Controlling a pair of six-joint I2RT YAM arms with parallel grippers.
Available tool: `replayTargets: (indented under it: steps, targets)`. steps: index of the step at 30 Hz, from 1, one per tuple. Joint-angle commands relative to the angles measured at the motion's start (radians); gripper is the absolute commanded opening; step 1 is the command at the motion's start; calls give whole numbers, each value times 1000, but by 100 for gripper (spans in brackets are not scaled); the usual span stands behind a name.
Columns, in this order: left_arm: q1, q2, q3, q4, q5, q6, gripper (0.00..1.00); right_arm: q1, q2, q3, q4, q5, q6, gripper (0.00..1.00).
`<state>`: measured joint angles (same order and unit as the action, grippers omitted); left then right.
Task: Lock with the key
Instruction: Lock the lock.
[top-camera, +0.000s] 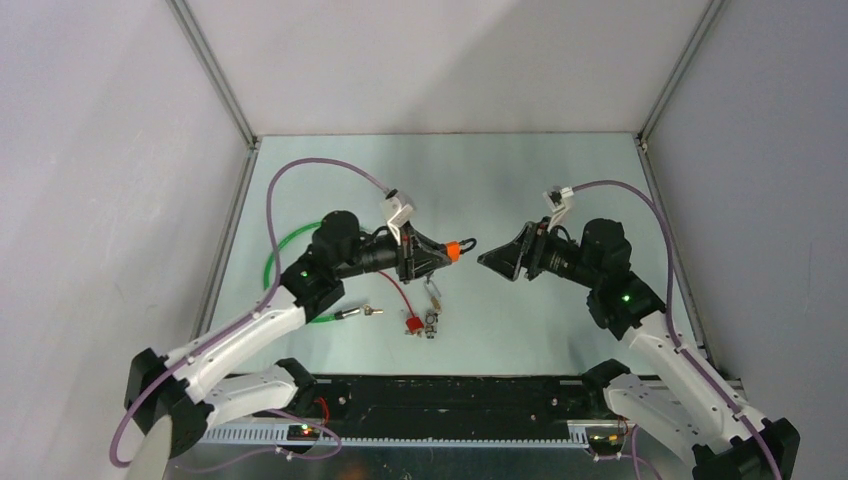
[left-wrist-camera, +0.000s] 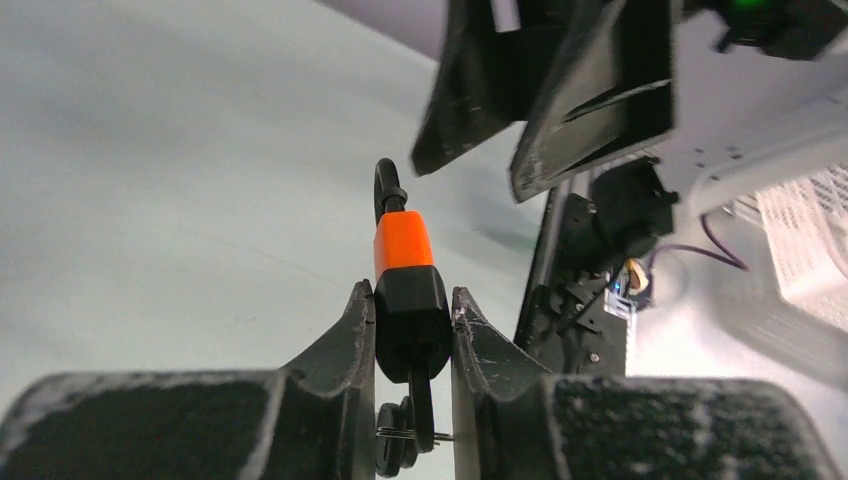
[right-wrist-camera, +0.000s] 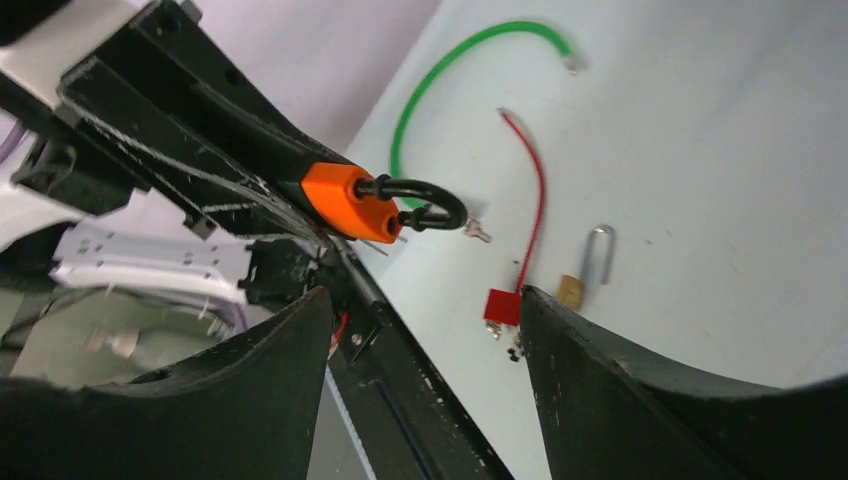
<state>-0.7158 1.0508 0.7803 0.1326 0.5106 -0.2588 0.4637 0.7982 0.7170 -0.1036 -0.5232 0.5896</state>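
Note:
An orange and black padlock (left-wrist-camera: 405, 260) is held up above the table, pinched by its black body in my left gripper (left-wrist-camera: 412, 320), which is shut on it. Its black shackle (right-wrist-camera: 425, 200) points toward the right arm. A black-headed key (left-wrist-camera: 422, 400) sticks out of the lock's underside between the fingers, with a ring and more keys hanging from it. My right gripper (top-camera: 485, 258) faces the padlock (top-camera: 452, 250) from the right, a short gap away. It is open, with nothing between its fingers (right-wrist-camera: 590, 390).
On the table below lie a green cable lock (top-camera: 290, 250), a red cable lock (top-camera: 411, 322), a small brass padlock (right-wrist-camera: 572, 290) and loose keys (top-camera: 372, 313). A black rail (top-camera: 460, 395) runs along the near edge.

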Motion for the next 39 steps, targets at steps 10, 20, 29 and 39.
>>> replayTargets:
  steps: [10,20,29,39]
  targets:
    - [32,-90,186,-163,417,125,0,156,-18,42,192,-233,-211,55]
    - [35,-89,200,-215,484,159,0,172,-71,53,135,-157,-283,77]
    - [33,-109,198,-222,484,168,0,198,-65,55,165,-255,-290,50]
    - [32,-100,197,-219,489,151,0,216,-58,53,176,-218,-262,0]
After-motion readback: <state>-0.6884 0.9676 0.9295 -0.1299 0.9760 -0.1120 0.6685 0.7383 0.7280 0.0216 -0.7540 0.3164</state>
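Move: The left hand still grips the black-and-orange padlock by its body, with the shackle pointing right, about 5 cm right and 2 cm ahead of that hand, roughly level. From the open right fingers, the shackle is some 5 cm left and 3 cm ahead, about level. The brass padlock lies on the table about 26 cm below the left hand, 1 cm ahead and 2 cm left; the red lock is 6 cm back, 6 cm left and 26 cm below. The right fingers pinch the shackle while the left hand keeps hold of the lock body. Both hands come back some 8 cm and up 4–5 cm, the right also going 4 cm left; they swing about 25 degrees, left clockwise, right counter-clockwise, into line. The right fingers narrow, reopen, then shut. ##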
